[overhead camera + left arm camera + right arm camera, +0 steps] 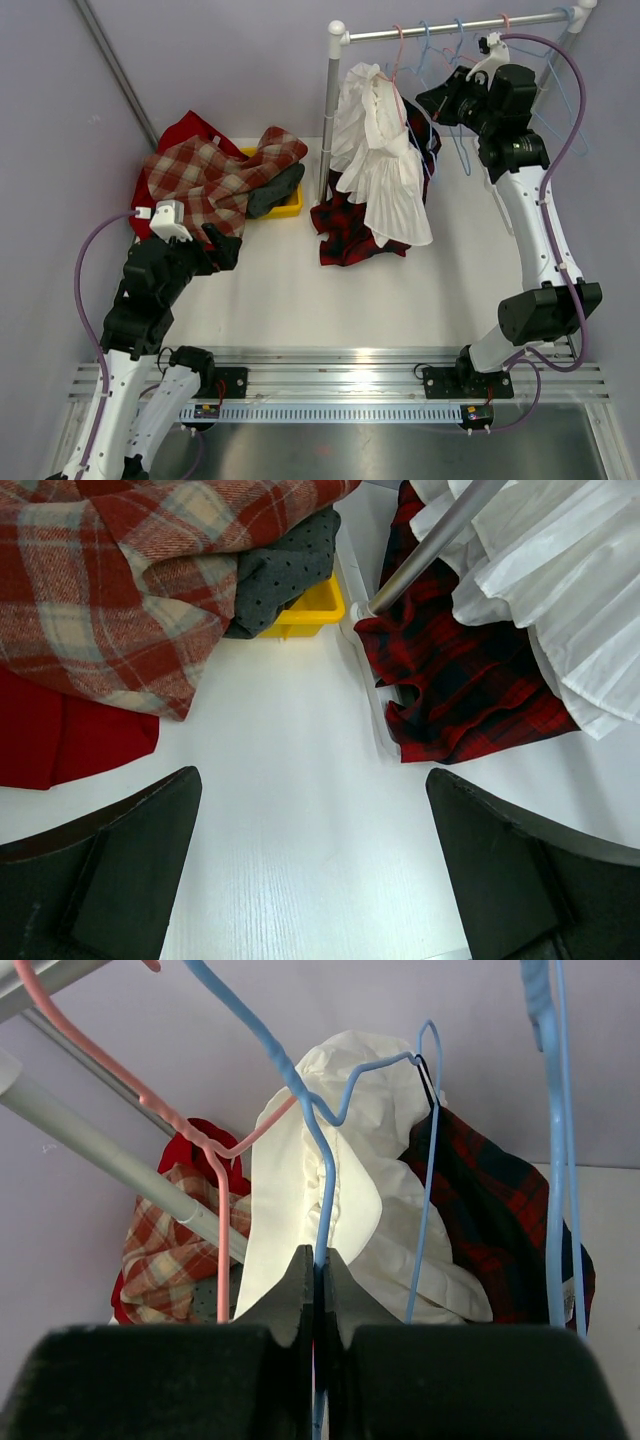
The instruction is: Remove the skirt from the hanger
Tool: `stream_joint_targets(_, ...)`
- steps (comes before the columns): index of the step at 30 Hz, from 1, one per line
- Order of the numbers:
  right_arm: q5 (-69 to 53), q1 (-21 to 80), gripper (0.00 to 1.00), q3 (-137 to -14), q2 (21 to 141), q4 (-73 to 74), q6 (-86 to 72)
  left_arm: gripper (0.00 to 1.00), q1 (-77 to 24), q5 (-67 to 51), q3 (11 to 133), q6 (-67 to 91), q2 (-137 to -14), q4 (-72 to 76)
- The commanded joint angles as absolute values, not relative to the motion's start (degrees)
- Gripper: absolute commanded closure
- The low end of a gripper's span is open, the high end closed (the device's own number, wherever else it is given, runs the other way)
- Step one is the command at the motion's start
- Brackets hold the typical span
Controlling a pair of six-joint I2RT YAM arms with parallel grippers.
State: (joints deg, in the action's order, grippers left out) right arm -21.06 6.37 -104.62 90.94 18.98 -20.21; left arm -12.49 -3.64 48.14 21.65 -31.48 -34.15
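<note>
A white pleated skirt (385, 180) hangs from a pink wire hanger (322, 1190) on the rack rail (450, 27). Its top is bunched over the hanger's shoulder (345, 1130). My right gripper (318, 1260) is up at the rail beside the skirt (432, 100), shut on a blue hanger's wire, which runs between the fingers. A dark red and black plaid garment (345, 235) hangs behind the white skirt and spills onto the table (470, 695). My left gripper (312, 777) hovers well above the white tabletop at the left (225, 245), open and holding nothing.
Another pink hanger (215, 1150) and other blue hangers (460, 60) hang on the same rail. The rack's upright pole (328, 120) stands mid-table. A pile of red-tan plaid cloth (210, 175) and a grey garment lie over a yellow bin (310, 605) at the back left.
</note>
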Motion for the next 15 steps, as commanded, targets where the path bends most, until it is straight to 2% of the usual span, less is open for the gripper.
stream_joint_targets(1,-21.27,6.24,1.00,-107.92,90.00,17.84,-19.60,0.01,-12.66,-6.50,48.78,21.27,-31.02,-31.46)
stream_joint_targets(11,-17.23,6.24,1.00,-122.07,90.70,22.41,-19.16,0.01,-13.71,-8.35,54.39,19.87,-34.35,-31.64)
stream_joint_targets(14,-16.27,6.24,1.00,-125.77,90.71,24.77,-19.60,0.01,-17.30,-6.43,60.01,18.90,-37.26,-31.64)
stream_joint_targets(15,-16.09,6.24,1.00,-125.25,89.57,25.13,-19.60,0.01,-21.49,-5.02,61.77,18.46,-40.31,-31.64)
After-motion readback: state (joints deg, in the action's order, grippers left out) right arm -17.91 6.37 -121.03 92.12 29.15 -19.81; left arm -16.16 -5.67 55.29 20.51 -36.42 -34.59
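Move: The right hand already pinches the near arm of the blue hanger carrying the black-and-red plaid skirt; the skirt's middle hangs about 6 cm ahead, 3 cm left and 20 cm below it. The rail passes some 6 cm ahead and 10 cm above, straight in line sideways; the white dress is about 6 cm ahead, 8 cm left and 15 cm lower. From the open left hand the skirt lies roughly 28 cm ahead, 36 cm right and slightly lower. Upward, gathering speed after a brief pause, the right hand raises the pinched blue hanger about 7.5 cm and eases some 2 cm back, taking its hook up off the rail; the fingers stay shut and tip up only slightly. The empty left hand, still wide open, starts late, rising about 3.5 cm and shifting 2 cm right towards the skirt. ##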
